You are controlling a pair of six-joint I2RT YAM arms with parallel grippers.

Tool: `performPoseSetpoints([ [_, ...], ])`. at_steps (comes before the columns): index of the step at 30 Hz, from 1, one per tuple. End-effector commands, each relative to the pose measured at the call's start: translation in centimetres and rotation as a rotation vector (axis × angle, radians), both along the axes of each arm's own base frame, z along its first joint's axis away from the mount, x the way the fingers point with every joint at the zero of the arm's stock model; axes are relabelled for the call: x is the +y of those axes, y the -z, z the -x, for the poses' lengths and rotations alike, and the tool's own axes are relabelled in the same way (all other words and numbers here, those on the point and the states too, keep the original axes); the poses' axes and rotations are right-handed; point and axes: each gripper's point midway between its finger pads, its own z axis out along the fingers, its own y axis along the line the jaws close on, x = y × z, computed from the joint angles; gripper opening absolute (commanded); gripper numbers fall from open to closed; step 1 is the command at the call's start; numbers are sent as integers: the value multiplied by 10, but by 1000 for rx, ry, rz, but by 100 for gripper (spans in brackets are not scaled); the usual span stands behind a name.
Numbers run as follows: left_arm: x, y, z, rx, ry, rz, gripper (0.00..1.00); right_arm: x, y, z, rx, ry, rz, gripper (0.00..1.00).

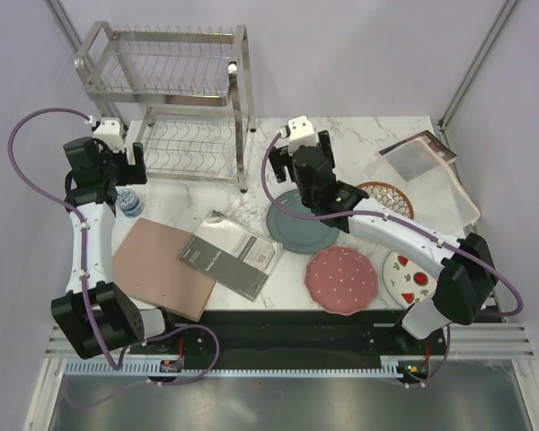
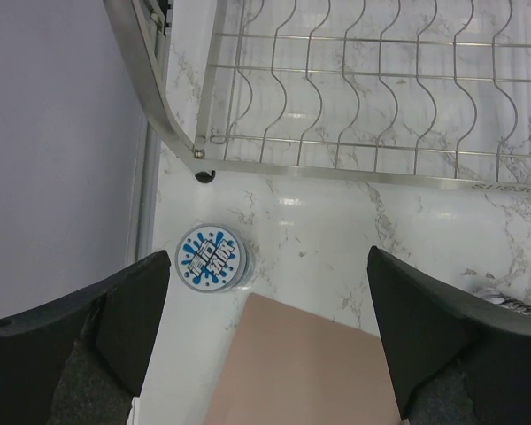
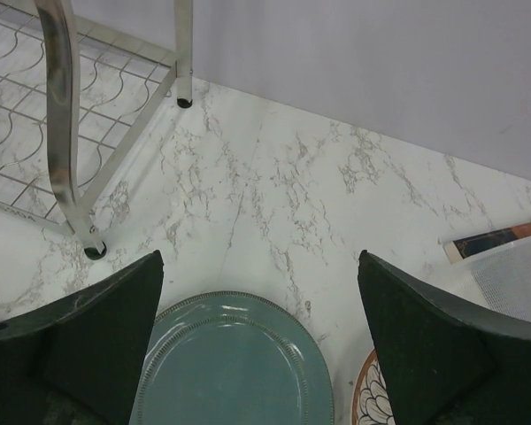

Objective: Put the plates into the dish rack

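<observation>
The two-tier steel dish rack (image 1: 171, 99) stands at the back left with its slots bare; its lower tier (image 2: 354, 168) and one leg (image 3: 66, 115) show in the wrist views. Four plates lie flat on the marble: grey-green (image 1: 301, 229) (image 3: 234, 367), pink with dots (image 1: 341, 280), brown-rimmed with petals (image 1: 388, 196) (image 3: 372, 403), and white with strawberries (image 1: 409, 278). My right gripper (image 1: 312, 175) (image 3: 259, 266) hovers open over the far edge of the grey-green plate, touching nothing. My left gripper (image 1: 108, 166) (image 2: 267, 266) hangs open by the rack's front left corner, holding nothing.
A brown board (image 1: 162, 265) (image 2: 301, 363) and a dark booklet (image 1: 229, 256) lie at the front left. A small bottle with a blue-and-white cap (image 1: 130, 202) (image 2: 211, 258) stands beside the board. A magazine and a clear bag (image 1: 422, 157) sit at the back right.
</observation>
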Motion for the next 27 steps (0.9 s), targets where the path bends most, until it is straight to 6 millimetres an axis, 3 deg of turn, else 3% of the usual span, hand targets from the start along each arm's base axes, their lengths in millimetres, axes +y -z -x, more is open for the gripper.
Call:
performPoseSetpoints([
  [1,16,1,-10,-53,-39,-69,100,14,-27,-14,-79,2,-112,98],
  [4,13,13,-18,-23,-10,-44,100,40,-18,-16,-99,-140,-65,98],
  [9,10,-7,-28,-89,-18,1,100,60,-17,-32,-122,-149,-112,93],
  [12,12,-10,-28,-116,-37,2,100,88,-11,-40,-94,-218,-154,88],
  [15,20,-5,-25,-133,-81,-25,100,113,-9,-42,-91,-308,-199,82],
  [18,25,4,-20,-118,-102,-45,100,126,-6,-51,-89,-305,-247,76],
  [27,19,18,2,-92,-87,-74,100,163,3,-66,-93,-323,-306,77],
])
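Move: The dish rack's right front post stands about 15 cm to my right hand's left and 9 cm ahead, its middle some 5 cm lower. The teal plate lies almost straight under that hand, around 23 cm down; the patterned plate is 22 cm right and 4 cm ahead, the pink dotted plate 11 cm right and 16 cm back. From my left hand, the post is roughly 34 cm right and 9 cm ahead. I swing my empty right hand left about 14 cm and forward some 6 cm, sinking a little, from over the teal plate to the rack's right front post, turning it counter-clockwise, raising its left side and narrowing the fingers to about three quarters open. My left hand sinks about 4 cm, open, easing forward a little and then back. ##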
